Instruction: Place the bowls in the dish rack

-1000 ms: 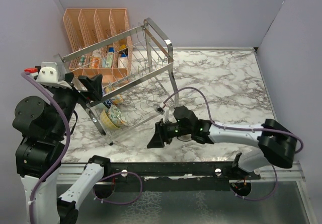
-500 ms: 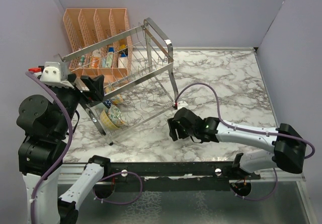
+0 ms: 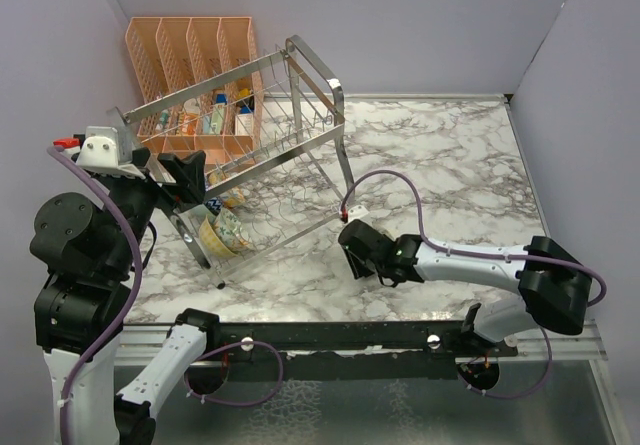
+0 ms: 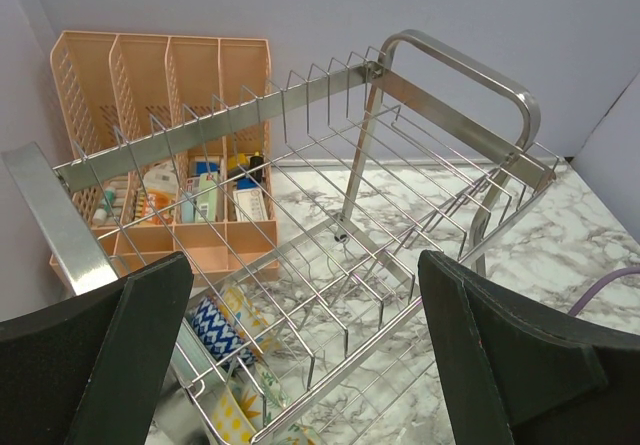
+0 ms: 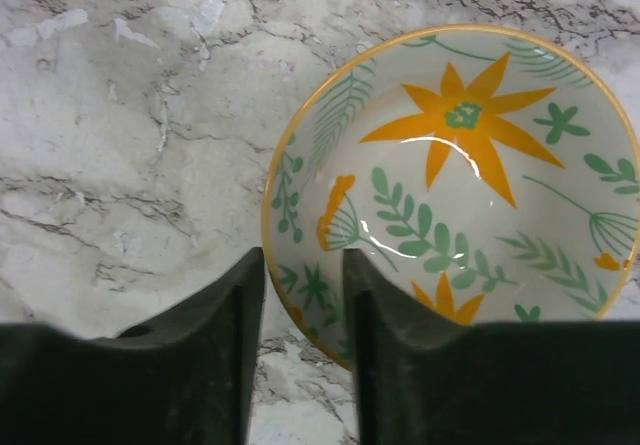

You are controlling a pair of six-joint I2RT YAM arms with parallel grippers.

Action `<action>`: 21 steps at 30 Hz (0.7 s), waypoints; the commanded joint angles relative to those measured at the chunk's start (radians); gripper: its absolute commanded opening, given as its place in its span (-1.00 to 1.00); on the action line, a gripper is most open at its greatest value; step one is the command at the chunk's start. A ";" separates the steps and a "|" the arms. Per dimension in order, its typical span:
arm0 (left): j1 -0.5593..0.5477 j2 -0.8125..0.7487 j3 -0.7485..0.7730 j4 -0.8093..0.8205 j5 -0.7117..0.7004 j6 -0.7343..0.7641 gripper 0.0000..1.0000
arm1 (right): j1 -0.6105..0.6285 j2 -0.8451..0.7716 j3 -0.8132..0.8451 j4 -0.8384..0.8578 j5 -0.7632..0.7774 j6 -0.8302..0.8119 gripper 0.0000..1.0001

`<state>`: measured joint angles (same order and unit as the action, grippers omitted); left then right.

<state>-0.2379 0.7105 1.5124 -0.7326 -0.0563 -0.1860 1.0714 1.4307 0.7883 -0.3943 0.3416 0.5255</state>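
Note:
The chrome wire dish rack [image 3: 318,77] stands at the back left and looks tilted; it fills the left wrist view [image 4: 455,60]. Two patterned bowls [image 3: 226,231] lean in its lower tier, also seen in the left wrist view [image 4: 217,327]. My left gripper [image 3: 186,172] is open and empty above the rack's left end [image 4: 300,265]. My right gripper [image 3: 352,239] is low over the table near the rack's front leg. Its fingers straddle the rim of a cream floral bowl [image 5: 470,175], one inside and one outside [image 5: 300,265]. The top view hides this bowl.
A peach-orange mesh organiser [image 3: 190,45] with small items stands behind the rack against the back wall, also in the left wrist view [image 4: 150,75]. The marble table [image 3: 450,165] has walls on the left, back and right. A purple cable [image 3: 400,180] loops over the right arm.
My right gripper has moved right and back toward the rack's front leg and turned from pointing left. The left arm has barely moved.

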 commanded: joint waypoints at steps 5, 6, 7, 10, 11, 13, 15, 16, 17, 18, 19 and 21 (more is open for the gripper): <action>-0.003 -0.014 -0.001 0.003 -0.007 0.000 0.99 | 0.000 -0.008 -0.036 0.037 0.049 0.001 -0.67; -0.003 -0.015 -0.003 0.004 -0.008 -0.001 0.98 | 0.000 -0.015 -0.034 0.032 0.043 0.001 -0.81; -0.003 -0.016 -0.003 0.006 -0.005 -0.001 0.98 | 0.000 -0.026 -0.034 0.031 0.031 -0.003 -0.94; -0.002 -0.016 -0.003 0.010 -0.006 -0.001 0.99 | 0.000 -0.080 -0.024 0.029 -0.025 -0.028 -0.98; -0.003 -0.015 -0.004 0.013 -0.005 -0.002 0.99 | 0.001 -0.101 -0.013 0.021 -0.039 -0.034 -0.98; -0.003 -0.014 -0.005 0.016 -0.002 -0.003 0.99 | 0.001 -0.140 0.013 -0.004 -0.080 -0.049 -0.98; -0.003 -0.011 -0.004 0.018 0.002 -0.006 0.98 | 0.001 -0.174 0.036 -0.014 -0.127 -0.060 -0.98; -0.003 -0.012 -0.003 0.019 0.002 -0.005 0.99 | 0.000 -0.186 0.046 -0.012 -0.153 -0.065 -0.98; -0.003 -0.012 -0.003 0.020 0.002 -0.004 0.99 | 0.001 -0.196 0.057 -0.011 -0.184 -0.071 -0.98; -0.003 -0.013 -0.003 0.022 0.002 -0.003 0.99 | 0.001 -0.202 0.068 -0.011 -0.220 -0.073 -0.98; -0.003 -0.015 -0.004 0.024 0.000 -0.004 0.98 | 0.001 -0.207 0.077 -0.005 -0.259 -0.071 -0.98; -0.003 -0.019 -0.007 0.030 0.002 -0.006 0.99 | 0.001 -0.214 0.083 0.025 -0.334 -0.069 -0.98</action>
<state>-0.2379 0.7063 1.5120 -0.7326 -0.0563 -0.1871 1.0672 1.2598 0.8089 -0.4141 0.2028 0.4702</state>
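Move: The last bowl lies just under my right hand: its middle is about 4 cm ahead, 4 cm to the right and 2 cm lower, so its near-left rim stands between my fingers. The dish rack's nearest foot is some 12 cm ahead and 2 cm left, and the bowls already racked sit about 27 cm left and 7 cm ahead. From my left hand the last bowl is roughly 31 cm right, 4 cm ahead and 46 cm below. With one right finger inside the bowl and the other outside, I dip a touch and ease forward about 1 cm while the half-open fingers shut on its near-left rim. Keeping that pinch, I then lift roughly 5 cm, drawing back and to the left by 2 or 3 cm each, and the wrist rolls and turns slightly, some 10 degrees, counter-clockwise. ##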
